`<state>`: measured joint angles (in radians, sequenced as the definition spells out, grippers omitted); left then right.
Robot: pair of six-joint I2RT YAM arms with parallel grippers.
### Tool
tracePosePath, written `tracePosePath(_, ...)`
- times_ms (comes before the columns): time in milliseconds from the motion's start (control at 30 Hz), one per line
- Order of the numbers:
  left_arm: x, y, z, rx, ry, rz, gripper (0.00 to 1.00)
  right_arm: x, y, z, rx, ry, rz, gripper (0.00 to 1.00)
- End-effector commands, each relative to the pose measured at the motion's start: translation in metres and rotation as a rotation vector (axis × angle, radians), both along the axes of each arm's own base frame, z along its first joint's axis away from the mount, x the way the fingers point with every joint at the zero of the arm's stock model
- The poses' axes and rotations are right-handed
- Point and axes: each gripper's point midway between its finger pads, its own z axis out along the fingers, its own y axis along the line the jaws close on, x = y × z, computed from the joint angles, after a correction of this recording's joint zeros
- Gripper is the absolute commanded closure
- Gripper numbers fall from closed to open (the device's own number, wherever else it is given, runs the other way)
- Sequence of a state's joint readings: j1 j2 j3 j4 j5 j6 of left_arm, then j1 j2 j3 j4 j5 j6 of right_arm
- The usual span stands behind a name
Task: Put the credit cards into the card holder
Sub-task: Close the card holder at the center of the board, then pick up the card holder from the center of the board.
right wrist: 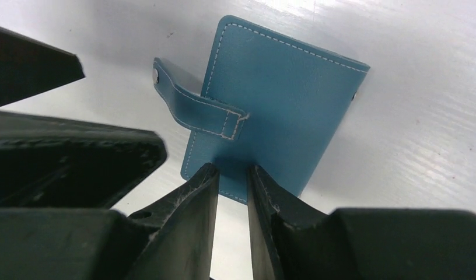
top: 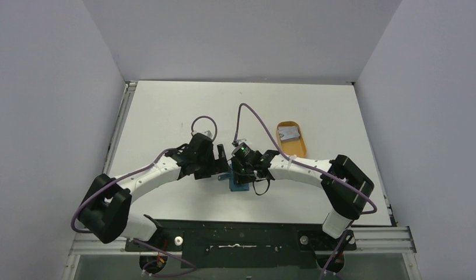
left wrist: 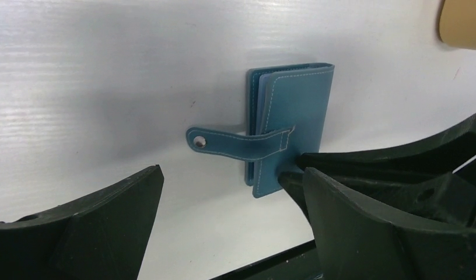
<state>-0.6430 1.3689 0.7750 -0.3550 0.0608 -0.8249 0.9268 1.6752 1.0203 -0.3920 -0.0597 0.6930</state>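
Observation:
The card holder (top: 238,184) is a teal-blue wallet lying folded on the white table, its snap tab (left wrist: 235,146) unfastened and sticking out to one side. My right gripper (right wrist: 233,169) has its jaws only a narrow gap apart. Both fingertips (right wrist: 209,175) rest on the card holder's (right wrist: 282,105) near edge, with nothing pinched between them. My left gripper (left wrist: 233,186) stands wide open just beside the card holder (left wrist: 294,116), holding nothing. A grey credit card (top: 290,134) lies in the orange tray.
The orange oval tray (top: 298,149) sits to the right of the arms, and its corner (left wrist: 463,26) shows in the left wrist view. Both arms crowd together over the table's near middle. Purple cables loop above the wrists.

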Motion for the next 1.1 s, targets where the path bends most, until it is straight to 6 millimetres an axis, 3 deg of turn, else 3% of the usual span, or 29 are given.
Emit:
tracePosePath(0, 0.021, -0.018, 0.007, -0.019, -0.049, -0.023, 0.11, 0.005, 0.014, 0.003, 0.055, -0.024, -0.002, 0.74)
tracePosePath(400, 0.025, -0.028, -0.030, -0.019, 0.039, 0.007, 0.15, 0.002, 0.019, 0.008, 0.081, -0.023, 0.006, 0.69)
tracePosePath(567, 0.022, -0.023, -0.046, 0.020, 0.068, 0.017, 0.21, -0.002, 0.015, 0.021, 0.108, -0.040, 0.003, 0.66)
tracePosePath(833, 0.011, -0.010, -0.070, 0.090, 0.121, 0.023, 0.31, -0.008, -0.013, 0.051, 0.144, -0.110, -0.056, 0.56)
tracePosePath(1067, 0.006, -0.007, -0.081, 0.124, 0.147, 0.005, 0.44, -0.003, -0.040, 0.044, 0.200, -0.096, -0.185, 0.45)
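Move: The closed card holder's middle is about 7 cm to the left hand's right, level with it fore and aft and some 5 cm below; its loose strap sticks out left, the snap end nearly under that hand, 5 cm down. From the right hand, whose nearly shut fingertips are down on the cover's near-left part, that middle is 3 cm ahead, 1 cm right and 1 cm lower. The orange tray stands about 20 cm right of the holder and 15 cm farther out. The left hand drops about 4 cm beside the holder, then slides forward and right low over the board, some 3 cm each way in all, its open fingers narrowing by about a third until they straddle the holder's left edge just beyond the strap, one tip right at the cover. The right hand first stays down on the cover almost still, then comes free, rising a good 4 cm while drawing right about 3 cm and a little back, its fingers opening to about half. ##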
